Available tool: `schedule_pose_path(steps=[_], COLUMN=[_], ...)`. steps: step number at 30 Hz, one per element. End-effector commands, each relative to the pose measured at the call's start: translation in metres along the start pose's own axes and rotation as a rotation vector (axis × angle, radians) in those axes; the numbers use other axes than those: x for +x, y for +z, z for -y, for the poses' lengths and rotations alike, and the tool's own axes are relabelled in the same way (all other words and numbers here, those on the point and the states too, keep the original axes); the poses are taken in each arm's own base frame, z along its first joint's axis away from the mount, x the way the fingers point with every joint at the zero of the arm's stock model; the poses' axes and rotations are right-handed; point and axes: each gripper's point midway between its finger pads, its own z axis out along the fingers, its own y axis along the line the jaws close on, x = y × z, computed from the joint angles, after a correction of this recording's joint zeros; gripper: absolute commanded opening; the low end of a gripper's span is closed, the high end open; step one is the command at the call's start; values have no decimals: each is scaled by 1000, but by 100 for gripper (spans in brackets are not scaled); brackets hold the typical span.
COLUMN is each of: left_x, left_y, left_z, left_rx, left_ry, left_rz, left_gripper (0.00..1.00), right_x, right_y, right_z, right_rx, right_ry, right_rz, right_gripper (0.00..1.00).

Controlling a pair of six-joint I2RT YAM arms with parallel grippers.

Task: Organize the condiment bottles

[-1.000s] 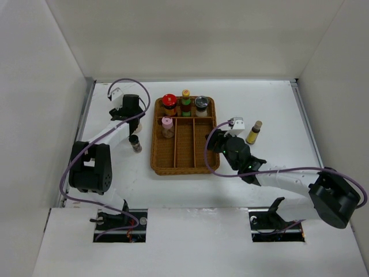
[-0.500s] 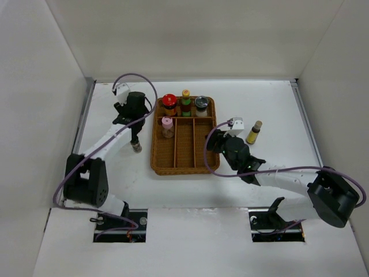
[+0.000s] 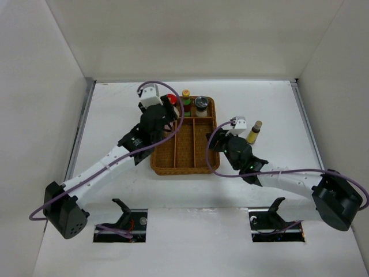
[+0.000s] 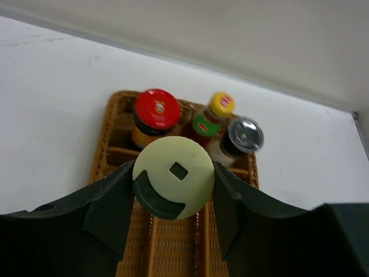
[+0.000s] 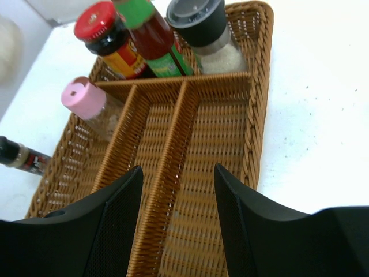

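Observation:
My left gripper (image 4: 173, 190) is shut on a condiment bottle with a pale green cap (image 4: 173, 173) and holds it above the wicker tray (image 4: 173, 254). In the tray's far row stand a red-capped jar (image 3: 170, 99), a yellow-capped bottle (image 3: 185, 93) and a silver-grey-capped shaker (image 3: 200, 103). A pink-capped bottle (image 5: 84, 97) stands in the left compartment. A dark-capped bottle (image 5: 11, 152) is on the table left of the tray. My right gripper (image 5: 177, 170) hangs open over the tray's right compartments with nothing in it.
A yellowish bottle with a tan cap (image 3: 254, 131) stands on the table right of the tray, beside my right wrist. The left arm (image 3: 115, 156) stretches diagonally across the table's left half. White walls close in the table on three sides.
The left gripper closed on the pale green-capped bottle at the table's left, then swung right with it to above the tray. The right arm has barely moved.

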Motion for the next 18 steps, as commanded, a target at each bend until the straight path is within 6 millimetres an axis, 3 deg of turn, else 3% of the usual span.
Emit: schedule_pose_path(steps=[1,6,11,15,18], left_x=[14,44,84,112,123], left_y=[-4,11,36,54,62], left_z=[29,55,56,59,65], left_rx=[86,137,108,89,95], left_ry=[-15,3,46,83,94], left_rz=[-14,-70,-130,-158,-158], left_gripper=[42,42,42,42,42], right_x=[-32,-53,-74,-76,-73], right_y=[-3,-17,-32,-34,-31], right_z=[-9,11,34,41,36], right_rx=[-24,36,78,83,64], right_ry=[65,110,191,216,211], right_rz=[102,193,286,298,281], right_gripper=[57,57,58,59,59])
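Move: The left hand, already holding the yellow-green-capped bottle, has the free middle compartment about 3 cm ahead, 9 cm right and 24 cm below. The pink-capped bottle stands about 4 cm ahead and 1 cm left, the red-lidded jar 14 cm ahead and 1 cm right, the sauce bottle 13 cm ahead and 8 cm right. From the right hand, the small yellow bottle is roughly 5 cm ahead and 14 cm right; the compartment 8 cm ahead and 15 cm left. Rightward at first, then mainly down, the left hand carries the bottle some 15 cm lower into the space right of the pink-capped bottle, fingers tipping about 15 degrees downward and keeping their grip. Meanwhile the empty right hand backs off from the tray, about 7 cm right and rising, turning slightly clockwise. ##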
